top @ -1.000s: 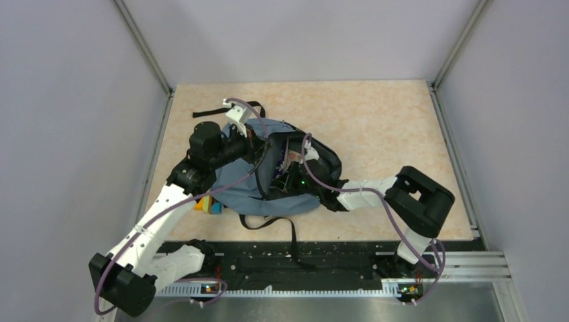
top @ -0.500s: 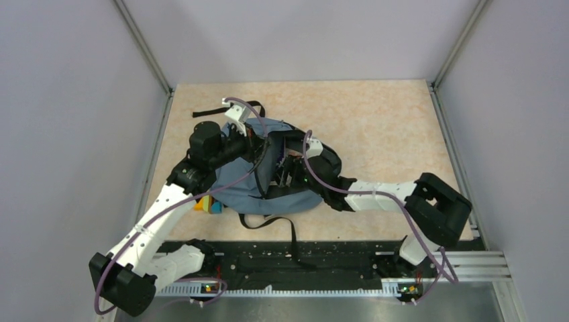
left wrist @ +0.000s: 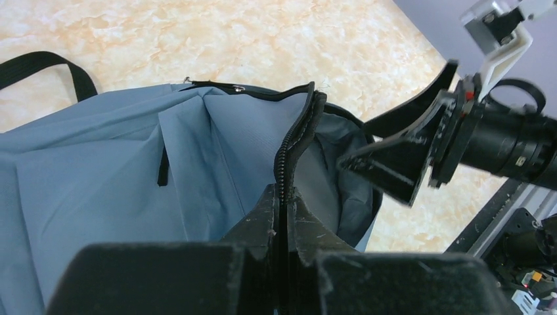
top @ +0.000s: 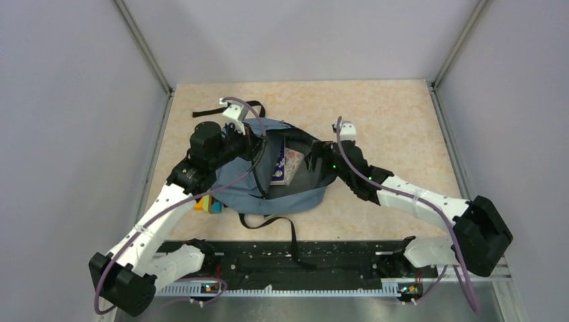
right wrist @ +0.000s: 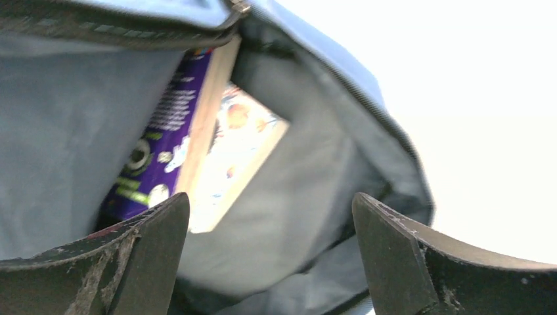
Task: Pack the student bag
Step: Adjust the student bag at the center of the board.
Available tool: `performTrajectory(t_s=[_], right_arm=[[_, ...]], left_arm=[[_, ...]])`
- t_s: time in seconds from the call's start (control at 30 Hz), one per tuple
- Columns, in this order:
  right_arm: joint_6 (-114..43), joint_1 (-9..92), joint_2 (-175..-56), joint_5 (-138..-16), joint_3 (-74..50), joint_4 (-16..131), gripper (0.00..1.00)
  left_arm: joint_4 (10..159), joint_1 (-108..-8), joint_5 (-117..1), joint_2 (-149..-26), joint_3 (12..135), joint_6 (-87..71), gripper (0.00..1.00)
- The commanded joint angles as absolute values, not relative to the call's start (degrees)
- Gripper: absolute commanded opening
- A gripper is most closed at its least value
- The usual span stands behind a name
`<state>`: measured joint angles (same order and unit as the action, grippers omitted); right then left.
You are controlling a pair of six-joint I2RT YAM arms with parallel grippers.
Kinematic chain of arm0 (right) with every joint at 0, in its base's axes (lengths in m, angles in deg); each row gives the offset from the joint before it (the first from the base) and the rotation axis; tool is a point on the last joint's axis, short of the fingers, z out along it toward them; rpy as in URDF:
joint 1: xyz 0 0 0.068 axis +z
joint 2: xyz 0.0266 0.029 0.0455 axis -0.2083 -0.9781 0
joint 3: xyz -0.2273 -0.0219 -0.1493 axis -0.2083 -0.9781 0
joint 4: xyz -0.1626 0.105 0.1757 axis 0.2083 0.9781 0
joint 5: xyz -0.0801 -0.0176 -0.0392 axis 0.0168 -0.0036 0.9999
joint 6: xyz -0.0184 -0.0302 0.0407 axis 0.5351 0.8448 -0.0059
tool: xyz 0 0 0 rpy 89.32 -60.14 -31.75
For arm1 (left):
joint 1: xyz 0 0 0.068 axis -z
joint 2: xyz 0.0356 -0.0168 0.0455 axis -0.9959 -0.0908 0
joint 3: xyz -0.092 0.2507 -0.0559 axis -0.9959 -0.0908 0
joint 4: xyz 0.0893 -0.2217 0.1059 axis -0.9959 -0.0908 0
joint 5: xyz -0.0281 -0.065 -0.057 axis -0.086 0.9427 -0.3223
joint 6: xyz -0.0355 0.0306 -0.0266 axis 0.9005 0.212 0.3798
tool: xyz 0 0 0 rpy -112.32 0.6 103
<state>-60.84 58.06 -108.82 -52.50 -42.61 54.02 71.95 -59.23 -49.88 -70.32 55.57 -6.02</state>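
The student bag [top: 295, 198] lies in the middle of the table, blue-grey, its mouth held agape. My left gripper [top: 259, 143] is shut on the bag's zip edge [left wrist: 292, 141] and holds that rim up. A book [top: 290, 166] with a purple cover and another with a pale cover lie inside against the lining [right wrist: 309, 170]. My right gripper [right wrist: 268, 200] stands open and empty at the right side of the mouth [top: 317, 160], its fingers apart from the books [right wrist: 197, 131]. The left wrist view also shows the right gripper [left wrist: 394, 167] over the opening.
Colourful blocks [top: 208, 204] lie by the bag's left side, under my left arm. Black straps trail toward the near edge [top: 292, 235] and the far left [top: 211, 112]. Grey walls and metal rails enclose the table [top: 389, 121].
My right gripper has opened, let go of a book and drawn back to the right out of the bag. The book now rests inside. The left gripper has kept its hold.
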Motion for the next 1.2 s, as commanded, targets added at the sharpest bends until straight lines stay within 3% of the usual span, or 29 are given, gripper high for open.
performTrajectory(t_s=[0.0,0.23,0.37,0.47,0.53,0.63,0.7,0.83,1.17], right_arm=[[-54.8,52.3,-106.5,-50.0,-41.2,60.0,0.92],[-50.1,39.8,-112.9,-61.9,-41.0,54.6,0.92],[-46.1,38.8,-119.0,-68.3,-38.3,51.6,0.90],[-44.6,38.8,-123.0,-66.3,-35.1,50.6,0.89],[-44.1,38.8,-125.8,-63.4,-32.4,51.9,0.74],[-45.2,38.8,-127.2,-58.5,-29.3,56.1,0.20],[-46.7,38.8,-125.5,-53.4,-29.5,58.1,0.01],[-48.4,37.0,-120.7,-45.1,-31.0,62.2,0.00],[-52.3,23.8,-108.3,-45.7,-38.6,64.8,0.00]], left_arm=[[74.6,-59.2,-51.8,-68.7,56.4,-6.6,0.00],[74.5,-59.1,-51.3,-69.2,56.6,-6.7,0.00],[74.3,-59.2,-51.2,-69.4,56.7,-7.0,0.00],[74.2,-59.2,-51.2,-69.7,56.9,-7.4,0.00],[74.1,-59.2,-51.3,-70.3,57.1,-7.9,0.00],[73.9,-59.2,-51.4,-72.1,58.2,-8.1,0.00],[73.3,-59.2,-51.4,-74.7,60.2,-8.3,0.00],[70.2,-59.2,-51.6,-82.1,66.8,-8.6,0.00],[75.8,-59.1,-51.3,-96.9,78.8,-6.0,0.00]])
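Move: Ahead and to the right of the open right hand, the far-right corner of the student bag's zipped rim lies about 9 cm out, 8 cm right and 7 cm lower. Inside the bag, the purple book is roughly 3 cm ahead of that hand, 11 cm left; the floral book about 3 cm ahead, 7 cm left, both some 12 cm below. The left hand holds the raised flap edge; from it the board centre is around 4 cm ahead, 15 cm right and 27 cm down. Reaching forward, right and down over the opening to the bag's far-right rim, the right hand shuts on it and pinches the edge, then pulls about 12 cm to the right, rising a little and turning some 25 degrees clockwise. The left hand keeps its pinch on the flap, nearly still at first, then carries it about 8 cm forward and slightly right as the right hand pulls. ##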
